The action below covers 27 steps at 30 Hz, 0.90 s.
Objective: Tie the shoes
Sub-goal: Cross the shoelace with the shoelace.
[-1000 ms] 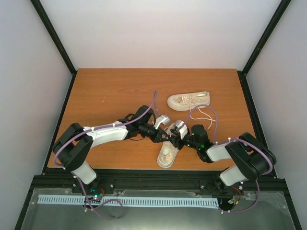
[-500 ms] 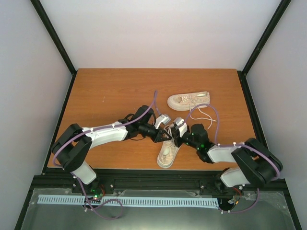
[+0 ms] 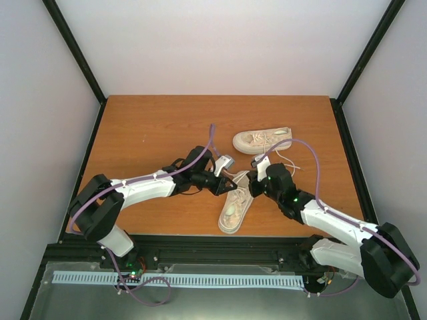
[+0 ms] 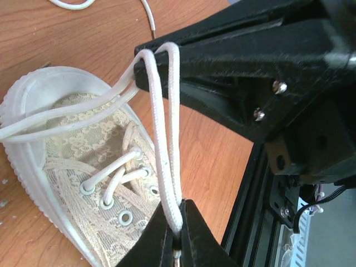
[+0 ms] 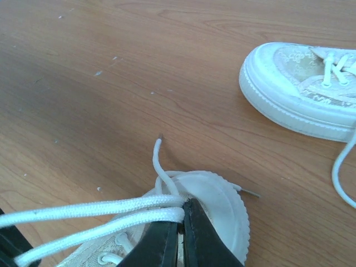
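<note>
Two cream shoes lie on the wooden table: the near shoe (image 3: 233,208) between the arms, and the far shoe (image 3: 262,140) behind it. My left gripper (image 3: 234,185) is shut on a loop of the near shoe's white lace (image 4: 161,139), just above the shoe (image 4: 67,161). The doubled lace runs taut from my left gripper (image 4: 178,233) to my right gripper (image 3: 248,178). My right gripper (image 5: 181,216) is shut on the lace (image 5: 94,214) over the shoe's rubber toe (image 5: 225,206). One loose lace end (image 5: 158,161) curls onto the table.
The far shoe (image 5: 303,89) stands on its sole with its loose laces (image 3: 285,160) trailing on the table towards the right arm. The table's black front rail (image 3: 220,241) runs close behind the near shoe's heel. White walls enclose the other three sides.
My right gripper has shut on the lace loop and swung up past the shoe's toe, with the right arm stretched out. The left gripper has held its grip and shifted slightly forward.
</note>
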Available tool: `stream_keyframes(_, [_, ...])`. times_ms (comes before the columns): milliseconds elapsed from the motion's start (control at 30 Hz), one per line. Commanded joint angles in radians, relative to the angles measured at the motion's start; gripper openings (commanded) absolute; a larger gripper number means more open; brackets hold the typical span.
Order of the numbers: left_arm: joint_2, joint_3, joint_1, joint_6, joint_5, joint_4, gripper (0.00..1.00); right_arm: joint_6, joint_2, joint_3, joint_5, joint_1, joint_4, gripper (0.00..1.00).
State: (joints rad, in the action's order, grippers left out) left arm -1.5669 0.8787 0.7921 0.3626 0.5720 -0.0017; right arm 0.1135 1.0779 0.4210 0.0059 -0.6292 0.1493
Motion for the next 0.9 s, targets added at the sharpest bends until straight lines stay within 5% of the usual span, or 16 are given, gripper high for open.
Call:
stream_keyframes(0, [-0.009, 0.001, 0.002, 0.018, 0.036, 0.049, 0.01, 0.075, -0.024, 0.11, 0.093, -0.008, -0.295, 0.04])
stream_keyframes(300, [-0.025, -0.003, 0.002, 0.014, 0.069, 0.059, 0.01, 0.152, 0.019, 0.292, 0.295, -0.108, -0.584, 0.09])
stream_keyframes(700, [-0.023, -0.012, 0.002, 0.016, 0.077, 0.071, 0.01, 0.184, -0.009, 0.32, 0.481, -0.165, -0.585, 0.12])
stream_keyframes(800, [-0.024, -0.012, 0.002, 0.018, 0.079, 0.074, 0.01, 0.2, -0.065, 0.229, 0.384, -0.15, -0.49, 0.21])
stream_keyframes(867, [-0.024, -0.014, 0.002, 0.02, 0.079, 0.076, 0.01, 0.232, -0.111, 0.142, 0.293, -0.112, -0.394, 0.35])
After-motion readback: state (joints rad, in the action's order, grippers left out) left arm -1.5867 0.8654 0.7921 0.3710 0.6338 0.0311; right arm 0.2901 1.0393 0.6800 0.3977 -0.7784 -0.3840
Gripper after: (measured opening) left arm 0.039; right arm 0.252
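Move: The right hand holds the lace bend, where two strands turn over its shut fingertips. From that hand, the left fingertips clamping the same strands are about 4 cm left and 3 cm back at similar height. The near shoe's middle is roughly 6 cm back, 2 cm left and 8 cm below; the far shoe's is some 13 cm ahead, 5 cm right and 8 cm below. From the left hand, the lace bend is about 3 cm ahead and 4 cm right, nearly level. Up first and then to its right, the right hand backs off from the lace bend and the left fingertips, about 4.5 cm in all, turning some 15 degrees clockwise. Its fingers part a little, letting go of the laces. The left hand stays nearly in place, still pinching its two strands over the near shoe. ##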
